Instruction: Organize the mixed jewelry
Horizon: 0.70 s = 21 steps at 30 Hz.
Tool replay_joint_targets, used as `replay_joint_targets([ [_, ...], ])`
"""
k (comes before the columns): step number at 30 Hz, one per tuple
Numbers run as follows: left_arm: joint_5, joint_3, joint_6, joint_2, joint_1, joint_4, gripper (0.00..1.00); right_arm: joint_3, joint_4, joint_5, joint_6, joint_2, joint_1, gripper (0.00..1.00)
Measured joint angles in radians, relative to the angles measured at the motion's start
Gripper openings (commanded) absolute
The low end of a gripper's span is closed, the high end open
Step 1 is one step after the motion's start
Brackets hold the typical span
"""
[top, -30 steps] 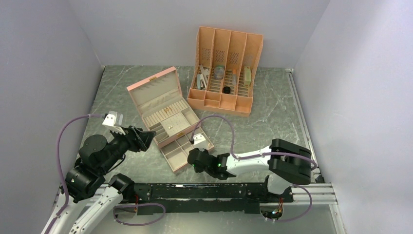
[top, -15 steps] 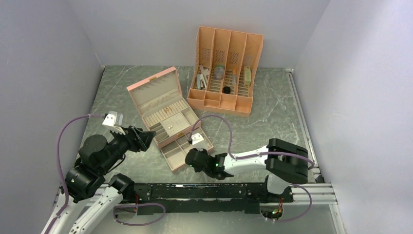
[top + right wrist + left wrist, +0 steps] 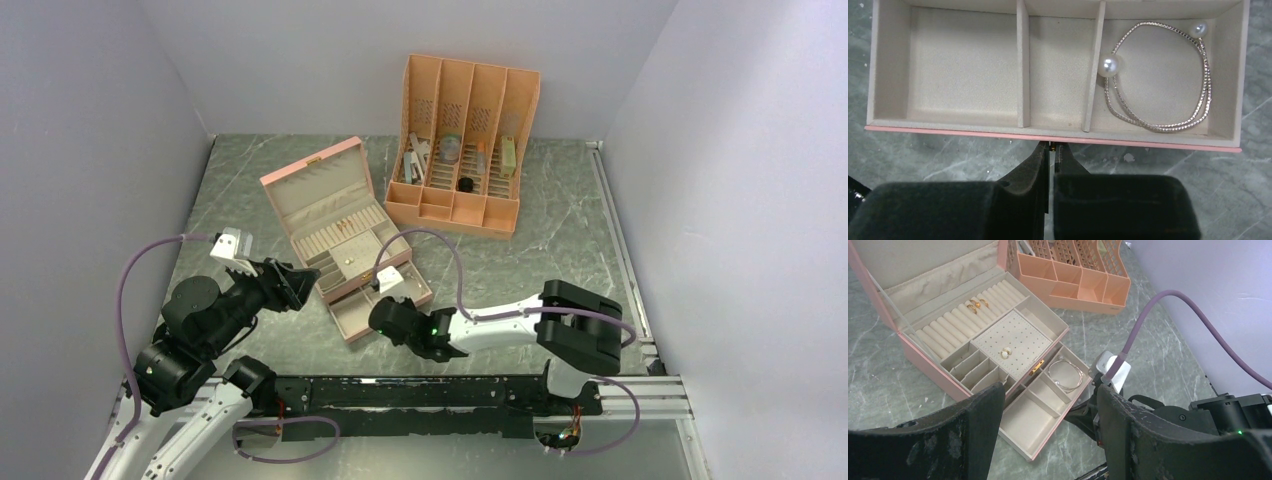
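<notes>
A pink jewelry box [image 3: 318,186] lies open with its lower drawer [image 3: 352,314] pulled out toward my arms. The mixed jewelry shows as gold rings [image 3: 977,303] in the ring rolls, a small earring pair [image 3: 1006,353] on the dotted pad, and a silver chain with two pearls [image 3: 1158,80] in the drawer's right compartment. My right gripper [image 3: 1052,147] is shut, its fingertips pinching the tiny gold knob on the drawer front [image 3: 973,129]. My left gripper [image 3: 1048,402] hangs open to the left of the box, holding nothing.
An orange slotted organizer [image 3: 462,135] with grey and black oddments stands behind the box, against the back wall. Grey walls close in left, back and right. The right arm's purple cable [image 3: 1153,315] loops over the marble table [image 3: 560,230] to the right of the drawer.
My right gripper has shut on the drawer knob and moved up and to the left, sliding the drawer partway back toward the box. The left arm has not moved.
</notes>
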State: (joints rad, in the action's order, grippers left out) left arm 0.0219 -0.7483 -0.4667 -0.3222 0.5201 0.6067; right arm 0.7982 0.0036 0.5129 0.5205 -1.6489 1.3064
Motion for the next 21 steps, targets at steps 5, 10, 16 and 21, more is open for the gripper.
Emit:
replay_joint_targets([
  [5,0.0,0.0,0.0,0.0,0.0,0.0,0.73,0.043,0.0,-0.006,-0.049,-0.04,-0.024,0.0],
  [10,0.0,0.0,0.0,0.0,0.0,0.0,0.73,0.082,0.03,-0.017,-0.083,-0.089,-0.067,0.0],
  [16,0.0,0.0,0.0,0.0,0.0,0.0,0.73,0.134,0.068,-0.048,-0.103,-0.146,-0.115,0.0],
  [21,0.0,0.0,0.0,0.0,0.0,0.0,0.73,0.182,0.103,-0.07,-0.117,-0.196,-0.147,0.0],
])
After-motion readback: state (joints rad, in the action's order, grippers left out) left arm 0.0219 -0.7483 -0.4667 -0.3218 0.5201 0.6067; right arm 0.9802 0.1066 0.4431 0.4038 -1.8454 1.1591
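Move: The right hand already holds the small gold pull in the middle of the open drawer's front; the box front under the clasp, where the drawer front is to go, lies about 10 cm ahead, 5 cm left and 2 cm higher. The bracelet lies in the drawer some 9 cm ahead and 4 cm right, at about hand height; the pearl earrings on the box top sit roughly 12 cm ahead, 9 cm left and 5 cm up. From the idle left hand, that box front is about 9 cm ahead, 8 cm right and 21 cm below. The right hand keeps its shut fingers on the gold pull and pushes the drawer front forward and somewhat left towards the box front under the clasp, starting slowly and then going steadily for about 8 cm. It travels almost level along the drawer's own slide, with hardly any turn of the wrist, and is still pushing in at the end with the fingers staying closed on the pull. ##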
